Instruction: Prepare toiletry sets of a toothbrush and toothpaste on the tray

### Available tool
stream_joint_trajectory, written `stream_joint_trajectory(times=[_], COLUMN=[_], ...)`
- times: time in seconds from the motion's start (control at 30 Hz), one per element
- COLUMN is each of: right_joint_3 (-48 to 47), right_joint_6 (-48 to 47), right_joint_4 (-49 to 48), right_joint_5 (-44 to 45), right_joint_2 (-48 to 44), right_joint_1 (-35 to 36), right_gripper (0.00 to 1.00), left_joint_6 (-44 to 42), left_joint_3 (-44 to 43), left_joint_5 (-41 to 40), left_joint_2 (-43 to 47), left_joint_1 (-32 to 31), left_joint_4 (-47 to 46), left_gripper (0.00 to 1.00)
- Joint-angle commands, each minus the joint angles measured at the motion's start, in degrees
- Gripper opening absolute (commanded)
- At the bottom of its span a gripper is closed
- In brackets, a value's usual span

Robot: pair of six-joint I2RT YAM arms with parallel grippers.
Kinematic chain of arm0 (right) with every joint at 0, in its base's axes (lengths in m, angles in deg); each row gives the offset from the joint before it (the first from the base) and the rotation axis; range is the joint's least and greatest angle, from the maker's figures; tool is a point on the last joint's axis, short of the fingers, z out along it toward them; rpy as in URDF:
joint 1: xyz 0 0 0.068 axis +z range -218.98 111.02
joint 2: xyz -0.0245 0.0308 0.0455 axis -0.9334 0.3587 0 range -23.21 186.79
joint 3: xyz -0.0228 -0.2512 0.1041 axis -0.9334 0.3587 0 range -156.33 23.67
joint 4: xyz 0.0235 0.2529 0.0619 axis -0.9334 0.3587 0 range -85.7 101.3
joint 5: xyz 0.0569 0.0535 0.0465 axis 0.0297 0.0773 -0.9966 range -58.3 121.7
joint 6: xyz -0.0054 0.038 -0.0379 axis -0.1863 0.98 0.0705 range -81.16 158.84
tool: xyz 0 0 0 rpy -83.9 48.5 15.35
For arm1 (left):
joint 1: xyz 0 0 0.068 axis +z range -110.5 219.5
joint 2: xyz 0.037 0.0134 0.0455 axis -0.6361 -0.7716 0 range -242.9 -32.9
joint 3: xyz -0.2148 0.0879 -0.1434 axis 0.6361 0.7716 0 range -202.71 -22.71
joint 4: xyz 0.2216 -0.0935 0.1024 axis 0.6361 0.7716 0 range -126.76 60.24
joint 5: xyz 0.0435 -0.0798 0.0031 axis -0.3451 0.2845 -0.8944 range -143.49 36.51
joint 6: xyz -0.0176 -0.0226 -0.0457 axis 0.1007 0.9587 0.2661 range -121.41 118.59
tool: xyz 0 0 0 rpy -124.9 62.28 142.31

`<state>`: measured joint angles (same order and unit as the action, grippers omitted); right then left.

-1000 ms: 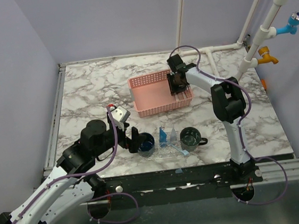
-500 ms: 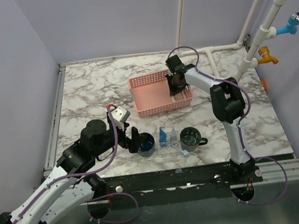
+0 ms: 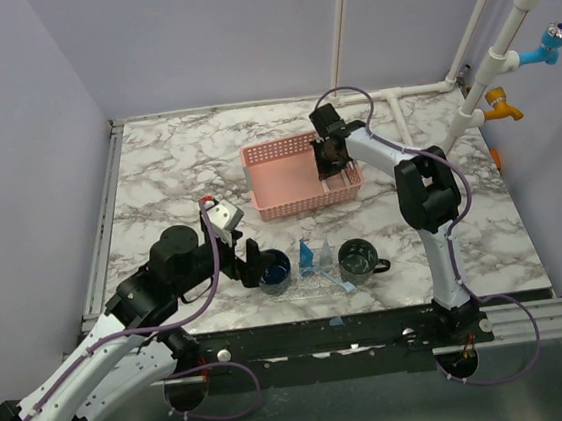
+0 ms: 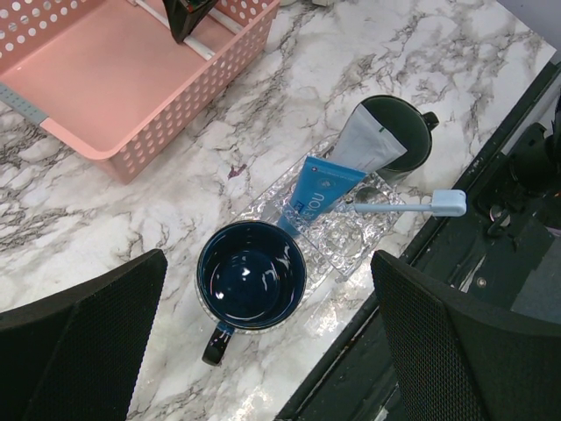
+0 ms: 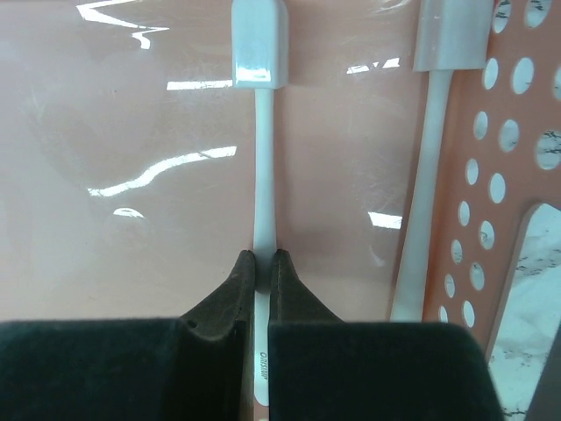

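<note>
The clear tray (image 4: 352,253) lies near the table's front edge. A navy mug (image 4: 251,276) stands at its left end and a dark green mug (image 4: 405,130) at its right. One blue tube (image 4: 317,191) lies on the tray and a second tube (image 4: 368,145) is beside it. The light-blue toothbrush (image 4: 405,207) rests across the tray. My left gripper (image 4: 272,351) hangs open above the navy mug, holding nothing. My right gripper (image 5: 263,256) is down in the pink basket (image 3: 288,185), shut on the handle of a white toothbrush (image 5: 260,132).
A second pale toothbrush (image 5: 429,175) lies along the basket's perforated right wall (image 5: 500,184). The basket stands behind the tray, mid-table. White pipes with coloured taps (image 3: 545,42) rise at the back right. The table's dark front rail (image 4: 491,210) runs just past the tray.
My right gripper's jaws have closed onto the white toothbrush's handle in the basket. Neither arm has shifted noticeably, and the left gripper stays open.
</note>
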<state>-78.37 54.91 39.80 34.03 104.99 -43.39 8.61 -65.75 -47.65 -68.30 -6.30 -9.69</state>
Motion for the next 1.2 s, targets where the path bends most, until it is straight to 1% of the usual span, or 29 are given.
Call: stream_joint_trajectory(times=[0.0,0.43,0.57,0.8,1.0,1.17], right_joint_3=[-0.18,3.63,5.0,9.78,18.22,26.42], right_joint_6=[1.8,2.99,3.42,3.87,6.47,10.59], right_joint_4=[-0.2,-5.72,-7.83,-11.74,-16.47,-23.06], right_joint_5=[1.75,0.95,-1.05,-9.22,-15.62,-21.33], right_joint_2=[-4.69,-13.43,-17.47,-26.26,-35.96,-44.75], right_joint_1=[0.61,0.61,0.6,1.25,2.68,4.16], right_gripper=[0.0,0.0,0.0,0.0,0.0,0.0], left_joint_6=[-0.62,-0.35,-0.35,0.21,2.67,6.13], left_joint_3=[0.07,0.24,0.32,0.16,-0.02,-1.04], left_joint_5=[0.84,1.2,1.14,2.47,5.15,8.55], left_joint_2=[0.85,1.38,1.51,1.01,1.43,2.12], left_joint_1=[0.27,0.27,0.22,0.2,0.27,0.26], left_joint_4=[-0.53,-0.35,-0.48,-0.71,-2.0,-3.64], left_gripper=[0.99,0.99,0.99,0.99,0.99,0.99])
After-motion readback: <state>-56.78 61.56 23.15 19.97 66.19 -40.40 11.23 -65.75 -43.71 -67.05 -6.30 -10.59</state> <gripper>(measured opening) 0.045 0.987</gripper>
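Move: My right hand already has its fingers shut on the handle of a toothbrush low in the pink basket; the clear tray it is meant for lies about 28 cm back and 6 cm to the left, at roughly the same height. The other toothbrush is some 5 cm to the right of my hand, level with it. The green mug is about 25 cm back and 3 cm right, the blue mug 25 cm back and 17 cm left. From my left hand the tray is 2 cm ahead, 12 cm right and some 22 cm below. I keep my right fingers pinched on the toothbrush handle and raise it out of the basket, at first almost straight up for about 10 cm. Still climbing to some 22 cm in all, I then draw it back about 8 cm and a little left, while the wrist swings my fingers from steeply down to point more forward and left, with my hand's left side rising. ##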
